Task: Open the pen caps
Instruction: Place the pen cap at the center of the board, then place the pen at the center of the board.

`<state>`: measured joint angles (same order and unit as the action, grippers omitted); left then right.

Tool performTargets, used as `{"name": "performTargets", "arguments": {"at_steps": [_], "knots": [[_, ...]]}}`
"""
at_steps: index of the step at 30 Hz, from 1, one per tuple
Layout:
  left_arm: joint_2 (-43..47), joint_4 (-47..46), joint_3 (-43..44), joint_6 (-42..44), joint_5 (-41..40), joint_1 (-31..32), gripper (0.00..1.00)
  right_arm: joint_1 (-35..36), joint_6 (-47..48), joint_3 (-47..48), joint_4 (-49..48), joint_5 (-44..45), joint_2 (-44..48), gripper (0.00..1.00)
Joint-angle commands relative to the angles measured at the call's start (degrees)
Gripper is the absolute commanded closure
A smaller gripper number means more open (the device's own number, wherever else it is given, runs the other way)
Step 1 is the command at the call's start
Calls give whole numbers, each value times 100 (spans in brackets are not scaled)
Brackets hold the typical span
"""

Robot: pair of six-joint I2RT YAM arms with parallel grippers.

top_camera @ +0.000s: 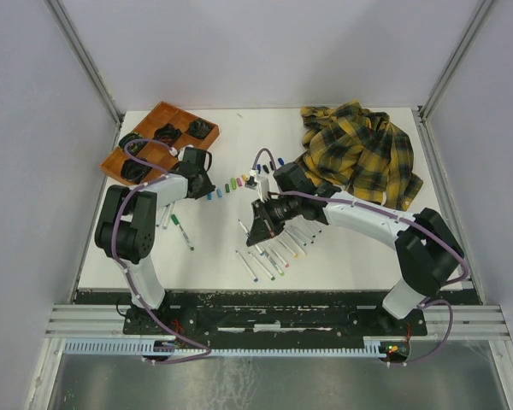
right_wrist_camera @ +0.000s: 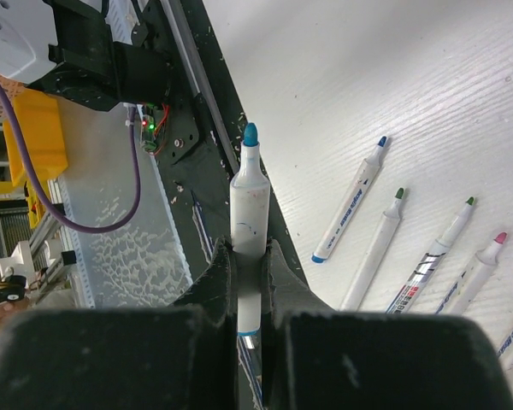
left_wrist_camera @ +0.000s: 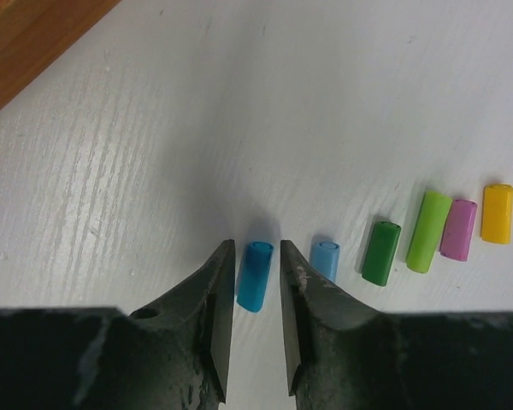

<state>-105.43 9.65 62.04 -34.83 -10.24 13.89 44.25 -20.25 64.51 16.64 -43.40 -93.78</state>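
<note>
A row of pen caps lies on the white table. In the left wrist view a teal cap lies flat between the fingers of my left gripper, which is open with a small gap on each side. To its right lie light blue, dark green, light green, purple and yellow caps. My right gripper is shut on a white marker whose bare blue tip points away, held above the table's front part.
Several uncapped markers lie in a row under the right arm, some visible from the right wrist. A green-tipped marker lies by the left arm. A wooden tray sits back left, a yellow plaid shirt back right.
</note>
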Motion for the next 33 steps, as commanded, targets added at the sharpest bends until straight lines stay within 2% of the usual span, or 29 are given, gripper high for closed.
{"name": "performTargets", "arguments": {"at_steps": [1,3,9,15,18,20,24,28,33], "knots": [[384,332,-3,253,-3,0,62,118,38,262,-25,117,-76,100],[579,323,-20,268,14,0,57,182,46,284,-14,199,-137,100],[1450,183,-336,284,91,0,53,286,-351,556,253,955,-396,100],[3472,-469,-1630,273,-30,0,52,559,-692,1123,665,1780,-746,100],[4690,-661,-2474,267,-142,-1,42,747,-869,1428,969,2481,-928,100],[5467,-621,-2982,237,-213,-8,35,777,-1064,1605,968,2538,-1142,100],[6678,-114,-3405,25,-521,-2,30,778,-1424,2282,1169,2655,-1779,100],[7378,268,-3646,-315,-718,-8,29,818,-1600,2923,1294,2705,-2361,100],[7572,654,-3749,-611,-1016,-3,28,919,-1624,3640,1548,3004,-2962,97]]}}
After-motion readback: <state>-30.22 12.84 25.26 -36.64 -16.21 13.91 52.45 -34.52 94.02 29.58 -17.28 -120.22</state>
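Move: The green-capped marker, likely the left hand's next, lies about 12 cm back and 7 cm left of it. The blue cap already lies loose just under its fingertips, the pale blue cap 3 cm to the right and level, the green cap about 5 cm right and 1 cm ahead. The right hand holds the uncapped marker; the free board beside the row is some 7 cm left, 4 cm ahead and 12 cm below, the row's leftmost marker 2 cm left, 4 cm back. Up and back, also somewhat left, the left hand leaves the blue cap, rising and withdrawing about 15 cm each way; its fingers spread much wider and tip down some 35 degrees. The right hand, still pinching the uncapped marker, goes left, down and forward towards the free board left of the row, tipping its fingers farther down and turning clockwise. ##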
